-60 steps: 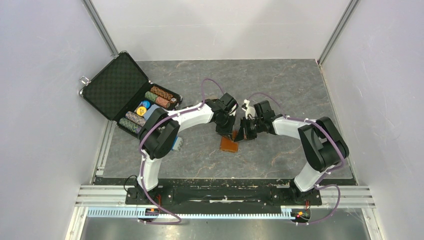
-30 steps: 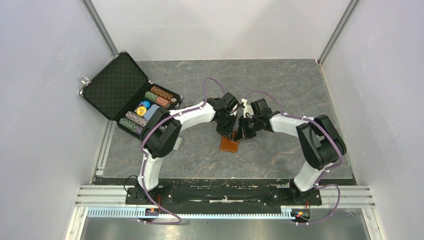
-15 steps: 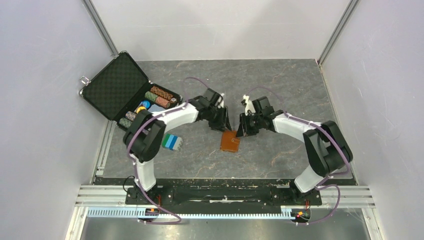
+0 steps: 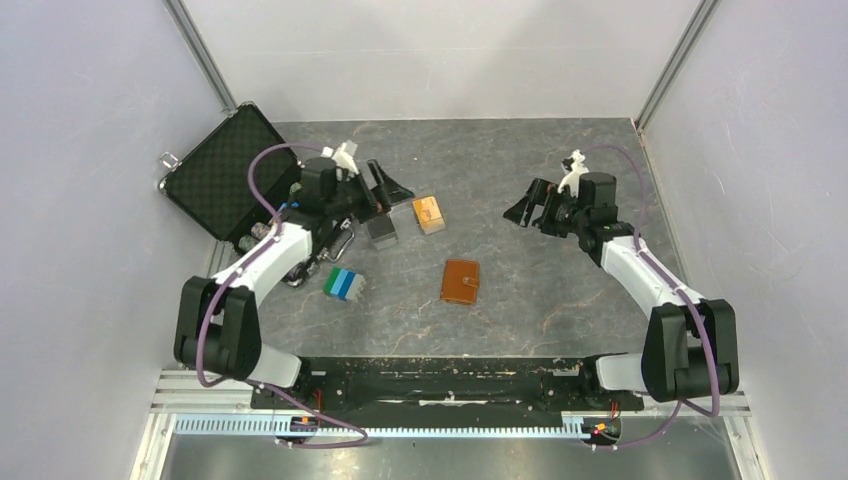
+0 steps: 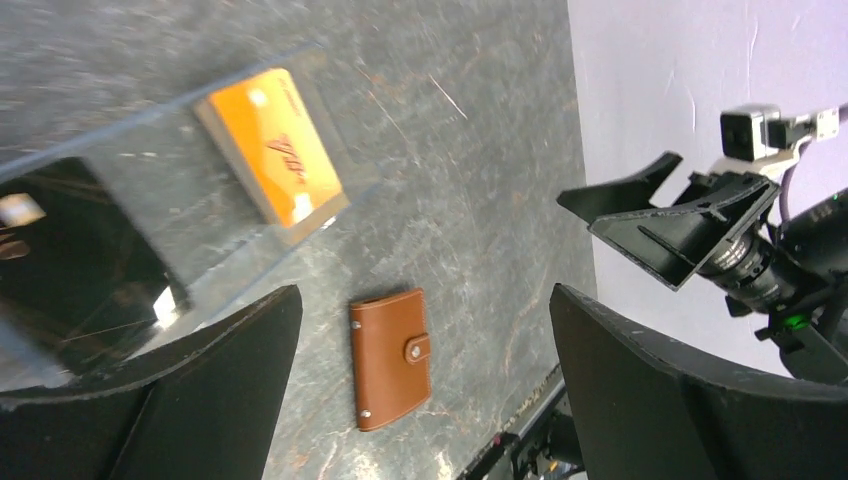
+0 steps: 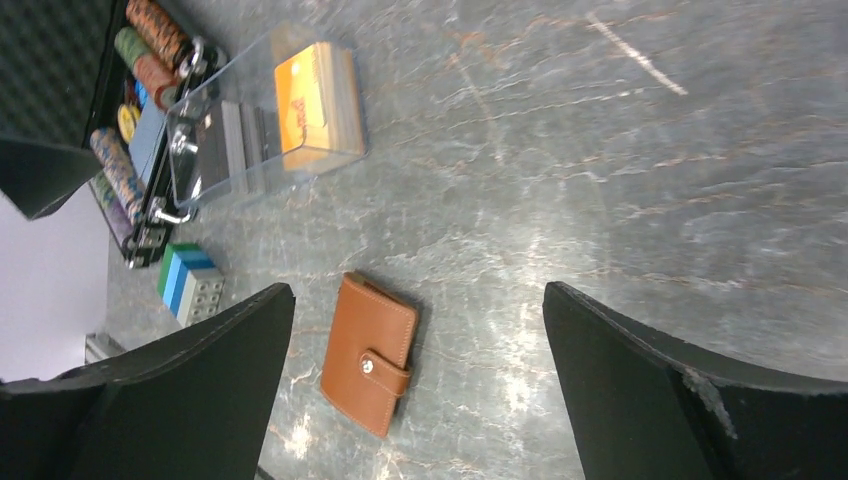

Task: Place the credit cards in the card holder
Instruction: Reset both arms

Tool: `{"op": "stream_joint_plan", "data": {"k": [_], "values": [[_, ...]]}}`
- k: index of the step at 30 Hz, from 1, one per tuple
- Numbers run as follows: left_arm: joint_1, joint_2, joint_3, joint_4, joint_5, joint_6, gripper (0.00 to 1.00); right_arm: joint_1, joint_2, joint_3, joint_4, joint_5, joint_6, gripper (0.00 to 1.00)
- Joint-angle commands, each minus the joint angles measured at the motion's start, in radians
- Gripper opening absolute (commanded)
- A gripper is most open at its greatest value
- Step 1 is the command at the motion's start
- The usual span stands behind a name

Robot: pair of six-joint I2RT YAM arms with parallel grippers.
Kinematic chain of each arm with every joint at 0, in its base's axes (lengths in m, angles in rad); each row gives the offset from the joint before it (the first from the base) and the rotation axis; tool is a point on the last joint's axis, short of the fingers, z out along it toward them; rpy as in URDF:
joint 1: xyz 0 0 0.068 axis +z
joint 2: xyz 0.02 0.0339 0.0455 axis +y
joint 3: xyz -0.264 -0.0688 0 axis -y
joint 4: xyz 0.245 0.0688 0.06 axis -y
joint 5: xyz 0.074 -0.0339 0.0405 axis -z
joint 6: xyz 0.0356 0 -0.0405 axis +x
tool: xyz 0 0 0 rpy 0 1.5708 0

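Note:
The card holder [image 4: 461, 282] lies shut on the table's middle, its snap tab fastened; it also shows in the left wrist view [image 5: 390, 357] and the right wrist view [image 6: 370, 352]. A stack of orange credit cards [image 4: 429, 213] [image 5: 275, 158] [image 6: 305, 105] and a dark grey stack [image 4: 381, 228] [image 6: 225, 150] sit in a clear tray. My left gripper [image 4: 385, 190] [image 5: 425, 400] hangs open over the tray's far-left side, holding nothing. Far right of the holder, my right gripper [image 4: 530, 205] [image 6: 420, 390] is open and holds nothing.
An open black briefcase [image 4: 235, 170] with rolls of poker chips [image 6: 150, 50] stands at the back left. A blue-green-white striped block [image 4: 344, 284] [image 6: 190, 283] lies left of the card holder. Grey walls close in both sides.
Both grippers were shut close together at the card holder; they have opened and drawn apart, left arm back-left, right arm back-right. The holder now lies alone, and the card tray is uncovered.

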Motion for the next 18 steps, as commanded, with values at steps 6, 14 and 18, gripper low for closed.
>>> {"op": "stream_joint_plan", "data": {"k": [6,14,18], "values": [[0.191,-0.209,-0.134,-0.005,-0.103,0.172,1.0,-0.064,-0.109,-0.102,0.108,0.237,-0.014,0.98],[0.193,-0.28,-0.168,-0.135,-0.364,0.481,1.0,-0.064,-0.295,-0.359,0.357,0.54,-0.18,0.98],[0.192,-0.307,-0.267,-0.062,-0.39,0.574,1.0,-0.064,-0.389,-0.567,0.53,0.71,-0.316,0.98]]}}
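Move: The card holder lies closed on the table, about 12 cm back, 13 cm right and 17 cm below my left hand. That hand is open and nearly above the black card deck, some 5 cm to its left. The orange deck is about 3 cm ahead and 6 cm right, and the poker case's middle about 22 cm left and 1 cm ahead. From my open right hand, the card holder is roughly 11 cm back, 14 cm left and 13 cm below. Both my empty hands swing outward and apart, fingers staying wide open. My left hand sweeps about 14 cm left, nearly level, past above the black deck to the poker case's near side. My right hand goes some 11 cm right, away from the card holder, sinking about 3 cm and easing back a little at the end. Each wrist turns some 30 degrees to bring its fingers round towards straight ahead, left counter-clockwise, right clockwise. ##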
